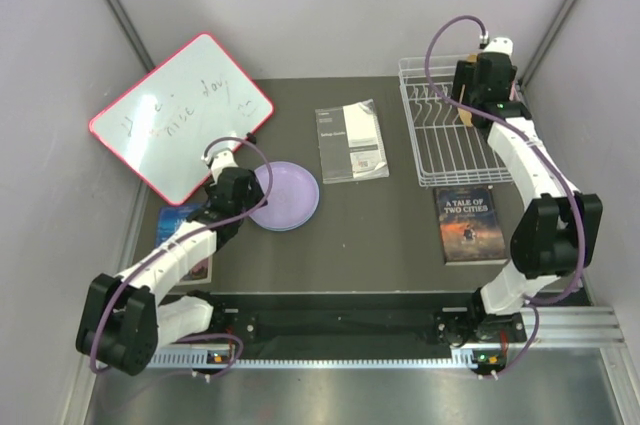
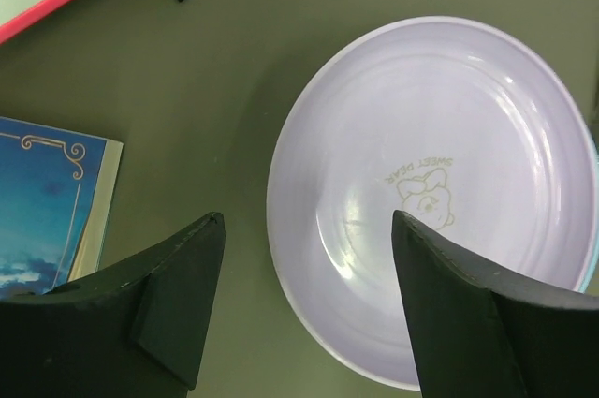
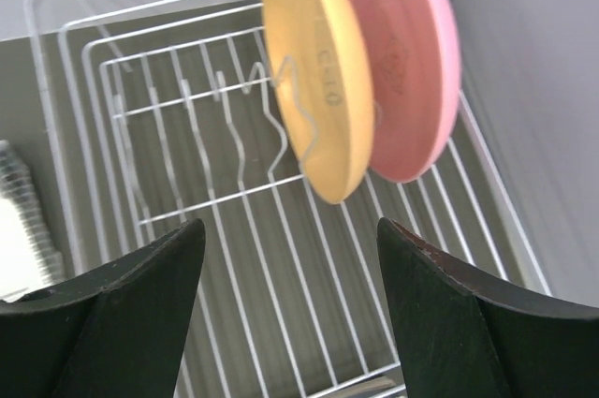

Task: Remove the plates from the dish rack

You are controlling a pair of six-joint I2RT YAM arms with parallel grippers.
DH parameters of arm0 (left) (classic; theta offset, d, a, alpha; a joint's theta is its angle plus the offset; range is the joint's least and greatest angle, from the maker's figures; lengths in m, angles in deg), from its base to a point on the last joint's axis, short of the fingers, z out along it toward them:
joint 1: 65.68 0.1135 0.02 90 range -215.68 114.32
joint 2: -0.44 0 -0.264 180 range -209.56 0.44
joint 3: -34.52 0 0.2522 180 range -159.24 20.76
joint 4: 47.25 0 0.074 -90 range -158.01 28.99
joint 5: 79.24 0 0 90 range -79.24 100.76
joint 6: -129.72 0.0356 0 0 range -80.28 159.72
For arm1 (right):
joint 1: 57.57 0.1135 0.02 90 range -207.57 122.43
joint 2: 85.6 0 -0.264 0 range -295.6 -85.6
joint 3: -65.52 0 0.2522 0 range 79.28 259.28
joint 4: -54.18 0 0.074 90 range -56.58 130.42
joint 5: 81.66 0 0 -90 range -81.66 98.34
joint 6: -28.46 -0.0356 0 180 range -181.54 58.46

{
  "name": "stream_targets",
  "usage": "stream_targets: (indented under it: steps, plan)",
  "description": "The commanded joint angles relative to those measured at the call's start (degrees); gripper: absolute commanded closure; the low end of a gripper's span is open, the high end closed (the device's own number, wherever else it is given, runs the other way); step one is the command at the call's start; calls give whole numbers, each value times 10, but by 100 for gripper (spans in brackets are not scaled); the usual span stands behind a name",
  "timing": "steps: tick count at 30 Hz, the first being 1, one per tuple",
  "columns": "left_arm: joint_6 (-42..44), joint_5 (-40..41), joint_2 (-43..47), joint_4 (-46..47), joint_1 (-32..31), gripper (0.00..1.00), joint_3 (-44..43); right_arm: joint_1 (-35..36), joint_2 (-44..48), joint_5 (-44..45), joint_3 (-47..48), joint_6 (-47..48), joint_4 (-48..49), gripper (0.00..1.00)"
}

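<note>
A lavender plate (image 1: 290,197) lies flat on the dark table, left of centre. The left wrist view shows a small bear print in the plate (image 2: 440,183). A thin light blue sliver shows under its right edge. My left gripper (image 2: 309,220) hangs open over the plate's near-left rim (image 1: 252,207), holding nothing. The white wire dish rack (image 1: 440,150) stands at the back right. In the rack (image 3: 187,98) an orange plate (image 3: 318,70) and a pink plate (image 3: 412,70) stand upright side by side. My right gripper (image 3: 290,225) is open above the rack floor, just short of the two plates (image 1: 470,105).
A red-framed whiteboard (image 1: 180,115) leans at the back left. A grey booklet (image 1: 352,142) lies mid-table. A dark paperback (image 1: 472,223) lies just in front of the rack. A blue book (image 2: 47,201) lies under my left arm. Grey walls close in both sides.
</note>
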Motion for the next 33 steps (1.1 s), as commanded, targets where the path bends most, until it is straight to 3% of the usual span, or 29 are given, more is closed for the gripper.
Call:
stream_targets:
  steps: [1, 11, 12, 17, 18, 21, 24, 27, 31, 33]
  plan:
    - [25, -23, 33, 18, 2, 23, -36, -13, -40, 62, 58, 39, 24, 26]
    - [70, -148, 26, 95, 2, 22, -67, -24, -161, 113, 160, 102, 14, 37]
    - [70, -163, 20, 100, 2, 22, -69, -24, -170, 122, 175, 107, 12, 43]
    - [61, -179, 6, 115, 2, 23, -69, -25, -226, 166, 213, 137, 16, 51]
    - [61, -178, 2, 116, 2, 23, -68, -25, -230, 167, 220, 142, 18, 62]
    - [62, -174, -3, 116, 2, 23, -65, -24, -245, 180, 227, 149, 21, 79]
    - [53, -160, -3, 119, 2, 23, -59, -19, -247, 195, 219, 158, 34, 84]
    - [55, -149, -4, 133, 2, 23, -46, -9, -243, 226, 207, 177, 63, 99]
    - [53, -145, -16, 136, 2, 23, -48, 12, -232, 299, 183, 208, 121, 100]
    - [51, -145, -22, 138, 2, 23, -48, 28, -220, 352, 153, 239, 194, 100]
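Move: From the right hand, the yellow plate stands in the rack roughly 14 cm ahead, 7 cm to the right and 11 cm lower. The pink plate is some 6 cm right of it, and the dish rack's middle about 8 cm nearer than it. For the left hand the yellow plate is some 60 cm right and 28 cm ahead; the purple plate just below centres about 9 cm right and 1 cm ahead. Reaching forward and right some 7 cm each while sinking about 5 cm, the right hand comes to the yellow plate, rolls left side down and turns clockwise, and its fingers shut on the near upper rim; it then rises 1 to 2 cm, still shifting slightly right. The open left hand lifts and swings right about 6 cm each, plus some 3 cm forward, over the purple plate, turning clockwise. ##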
